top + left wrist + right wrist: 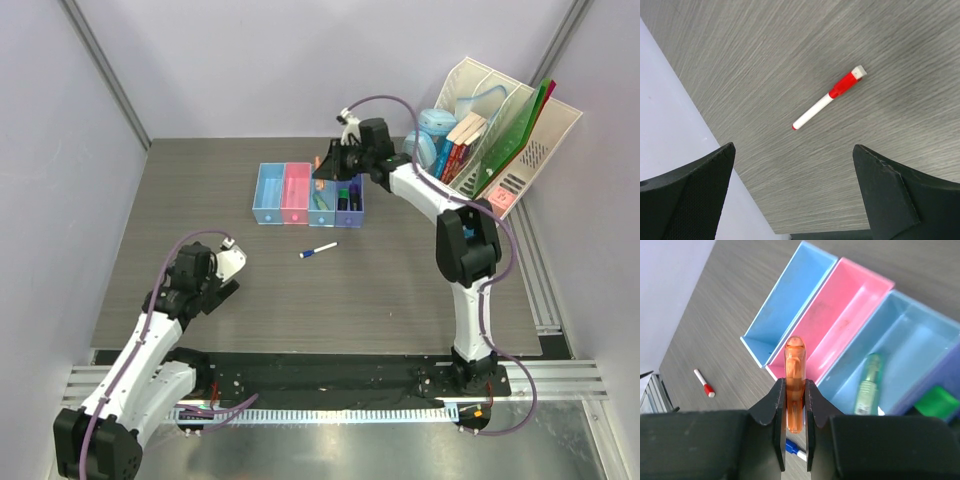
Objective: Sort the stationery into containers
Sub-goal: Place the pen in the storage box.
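Note:
The containers are four joined trays at mid-table: light blue, pink, light blue and purple. My right gripper hangs over the trays, shut on an orange highlighter that sticks out past the fingertips. A green highlighter lies in the third tray, and something green sits in the purple one. A blue-capped white marker lies loose on the table. My left gripper is open above bare table, short of a red-capped white marker.
A large white slanted file rack with books and folders stands at the back right, close behind the right arm. The table's left edge meets the pale wall next to my left gripper.

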You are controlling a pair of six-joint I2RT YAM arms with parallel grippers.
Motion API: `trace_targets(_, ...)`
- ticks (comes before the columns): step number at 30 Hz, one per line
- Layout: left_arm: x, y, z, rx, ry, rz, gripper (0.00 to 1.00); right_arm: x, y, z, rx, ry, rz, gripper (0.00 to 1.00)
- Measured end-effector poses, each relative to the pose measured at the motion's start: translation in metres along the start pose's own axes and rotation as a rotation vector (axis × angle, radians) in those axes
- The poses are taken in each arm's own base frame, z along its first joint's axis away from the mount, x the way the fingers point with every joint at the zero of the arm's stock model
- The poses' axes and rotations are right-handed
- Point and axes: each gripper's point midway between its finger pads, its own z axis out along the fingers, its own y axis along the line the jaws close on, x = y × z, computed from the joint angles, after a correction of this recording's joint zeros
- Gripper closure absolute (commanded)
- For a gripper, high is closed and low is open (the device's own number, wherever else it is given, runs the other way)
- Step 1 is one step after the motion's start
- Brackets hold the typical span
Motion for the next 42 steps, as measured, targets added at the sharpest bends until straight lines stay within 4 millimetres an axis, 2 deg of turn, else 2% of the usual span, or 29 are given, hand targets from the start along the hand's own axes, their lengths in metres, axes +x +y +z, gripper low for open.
trace_targets(5, 0.004, -0.003, 0.000, 0.014, 0.016, 0.019, 0.00, 0.029, 0.002, 0.024, 0.001, 0.059, 0.016, 0.99)
trace_targets(15, 0.006, -0.003, -0.001, 0.016, 0.019, 0.041, 0.00, 0.022, -0.020, 0.022, 0.074, 0.029, -0.017, 0.99)
trace_targets(19, 0.010, -0.007, 0.003, 0.021, 0.025, 0.067, 0.00, 0.027, -0.026, 0.023, 0.094, 0.037, -0.033, 0.98)
trace_targets(23, 0.015, -0.012, 0.010, 0.032, 0.036, 0.107, 0.00, 0.030, -0.029, 0.023, 0.106, 0.042, -0.044, 0.89)
trace_targets(26, 0.019, -0.016, 0.015, 0.041, 0.044, 0.140, 0.00, 0.029, -0.030, 0.023, 0.113, 0.041, -0.048, 0.73)
trace_targets(27, 0.020, -0.017, 0.017, 0.044, 0.046, 0.150, 0.00, 0.030, -0.030, 0.023, 0.114, 0.043, -0.049, 0.65)
trace_targets(31, 0.019, -0.017, 0.021, 0.043, 0.042, 0.177, 0.00, 0.031, -0.032, 0.022, 0.123, 0.047, -0.062, 0.52)
trace_targets(42, 0.016, -0.016, 0.024, 0.042, 0.027, 0.203, 0.00, 0.042, -0.034, 0.021, 0.137, 0.095, -0.105, 0.46)
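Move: The right hand, holding the orange pen, is over the storage box; the light-blue compartment it is meant for lies about 15 cm below, centred some 2 cm back and level sideways. In that compartment is the green highlighter, roughly 4 cm back of the hand; the pink compartment is some 6 cm left of the target one, the purple one with two markers about 6 cm right. The left hand's red pen lies about 4 cm ahead, 2 cm right, 8 cm below. The right hand lowers the orange pen towards the light-blue compartment, swinging about 2 cm left and then back right while sinking between 5 and 6 cm in all with a slight roll of the wrist, and late on spreads its fingers to about half open to let the pen go from just above. The empty left hand, fingers still wide open, sinks some 3 cm towards the red pen with a small clockwise turn and then holds there, not touching it. ##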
